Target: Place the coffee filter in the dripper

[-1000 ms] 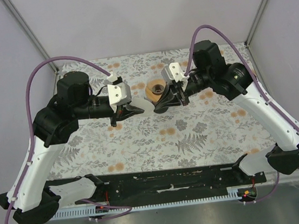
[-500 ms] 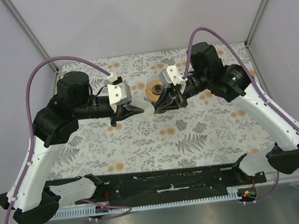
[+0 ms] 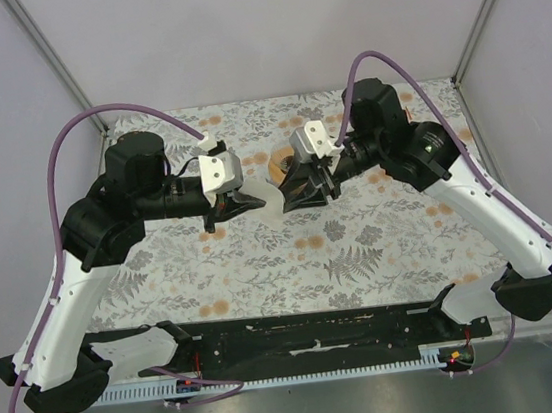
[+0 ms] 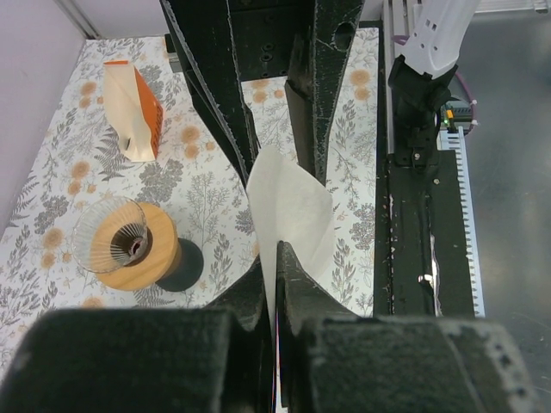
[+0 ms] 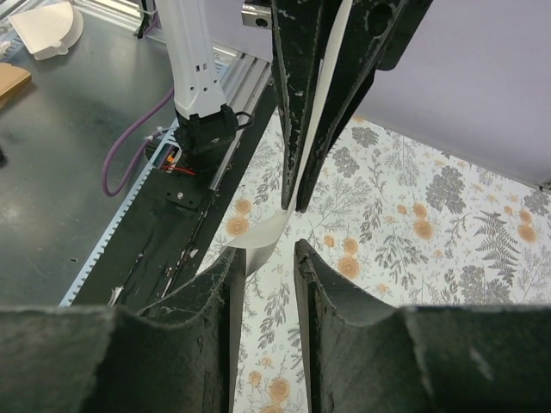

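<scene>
My left gripper (image 4: 275,258) is shut on the narrow end of the white coffee filter (image 4: 288,206), which is held above the flowered table. The filter's wide rounded edge reaches between the parted fingers of my right gripper (image 5: 269,251), which is open; the paper (image 5: 263,237) rests against its left finger. In the top view both grippers meet tip to tip at the filter (image 3: 273,199). The orange-brown dripper (image 4: 129,245) stands on the table behind the filter, with nothing in it. From above, the right gripper hides part of the dripper (image 3: 274,169).
An orange-and-white box (image 4: 131,112) stands farther back beyond the dripper. A black rail (image 3: 312,331) runs along the table's near edge between the arm bases. Spare white filters (image 5: 47,30) lie on the grey bench beyond that rail.
The right gripper's jaws have parted from a pinch on the filter's wide edge, and it has shifted left over the dripper. The left gripper has stayed still, shut on the filter.
</scene>
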Tool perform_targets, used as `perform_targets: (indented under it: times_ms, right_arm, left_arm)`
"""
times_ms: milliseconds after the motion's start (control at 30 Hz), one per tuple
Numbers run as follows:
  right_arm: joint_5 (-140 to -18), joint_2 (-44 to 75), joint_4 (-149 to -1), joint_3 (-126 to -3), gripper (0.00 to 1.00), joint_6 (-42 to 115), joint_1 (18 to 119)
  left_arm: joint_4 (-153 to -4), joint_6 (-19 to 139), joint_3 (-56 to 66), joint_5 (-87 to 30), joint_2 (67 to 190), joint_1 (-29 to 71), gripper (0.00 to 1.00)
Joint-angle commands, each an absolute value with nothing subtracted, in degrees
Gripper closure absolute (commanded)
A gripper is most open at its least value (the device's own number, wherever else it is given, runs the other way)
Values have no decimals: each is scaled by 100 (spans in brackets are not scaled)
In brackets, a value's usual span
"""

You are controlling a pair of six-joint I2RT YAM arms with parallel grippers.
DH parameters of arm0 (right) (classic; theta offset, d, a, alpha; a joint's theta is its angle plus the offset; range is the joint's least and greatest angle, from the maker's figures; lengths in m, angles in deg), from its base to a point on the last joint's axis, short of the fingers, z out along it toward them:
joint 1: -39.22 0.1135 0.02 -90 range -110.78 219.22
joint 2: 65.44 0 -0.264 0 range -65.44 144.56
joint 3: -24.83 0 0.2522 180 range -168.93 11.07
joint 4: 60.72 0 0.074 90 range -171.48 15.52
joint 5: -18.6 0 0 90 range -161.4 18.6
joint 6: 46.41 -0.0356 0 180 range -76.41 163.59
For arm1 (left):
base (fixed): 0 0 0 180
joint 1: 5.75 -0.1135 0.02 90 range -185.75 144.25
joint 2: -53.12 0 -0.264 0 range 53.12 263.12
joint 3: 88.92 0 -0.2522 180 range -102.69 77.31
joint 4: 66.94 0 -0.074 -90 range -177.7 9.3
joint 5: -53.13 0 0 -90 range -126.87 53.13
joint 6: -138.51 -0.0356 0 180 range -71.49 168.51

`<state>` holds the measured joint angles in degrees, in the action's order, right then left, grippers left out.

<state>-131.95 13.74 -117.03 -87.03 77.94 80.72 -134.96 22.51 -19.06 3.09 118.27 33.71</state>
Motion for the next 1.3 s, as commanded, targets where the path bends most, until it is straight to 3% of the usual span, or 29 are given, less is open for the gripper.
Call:
perform_targets:
  times_ms: [0, 233, 400, 567, 600, 667, 700, 867, 1167, 1267]
  right_arm:
    - [-13231, 1366, -11325, -8684, 64, 7532, 8176]
    - [-12546, 1323, -10736, -8377, 80, 6848, 8176]
    - [-12256, 1314, -10315, -8148, 100, 6259, 8133]
    - [-12071, 1314, -9770, -7998, 100, 5582, 8080]
    - [-11984, 1314, -9691, -7998, 100, 5450, 8080]
    - [-11808, 1340, -9550, -7963, 100, 5213, 8080]
    - [-11650, 1340, -9462, -7937, 100, 5055, 8080]
    - [-11008, 1463, -9023, -7814, 100, 4159, 7992]
    - [-9918, 1718, -8153, -7594, 100, 2252, 7869]
    - [-9760, 1779, -7731, -7454, 100, 1619, 7869]
  left_arm:
    - [-13335, 2082, -2016, 233, 11781, 3354, 98]
    - [-13291, 2108, -2060, 145, 11746, 3354, 98]
    - [-13195, 2135, -2077, 83, 11755, 3354, 98]
    - [-13063, 2266, -2060, -241, 11737, 3345, 98]
    - [-12923, 2327, -2033, -442, 11702, 3345, 89]
    - [-12686, 2459, -1946, -960, 11650, 3345, 57]
    - [-12580, 2495, -1893, -1224, 11615, 3345, 47]
    - [-12132, 2592, -1673, -2051, 11369, 3345, 18]
    - [-11709, 2469, -1726, -2685, 11263, 3327, 13]
    - [-11700, 2495, -1612, -2965, 11350, 3327, 21]
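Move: My left hand still pinches the filter; its middle is about 2 cm to that hand's right, at hand height. From my right hand, whose parted fingers are around the filter's free edge, it lies roughly 3 cm to the left, level fore and aft. The dripper sits about 19 cm ahead of the right hand, 3 cm to its right and some 27 cm lower, with the black cup right under it, about 36 cm below the hand. I close my right fingers on the filter's edge, and once they are shut my left hand opens wide, releases it and backs off forward, up and to its left. My right hand carries the filter about 12 cm forward and slightly left towards the dripper, high above the table, swinging its fingertips clockwise to point more forward while its forward side rolls down some 35 degrees. ##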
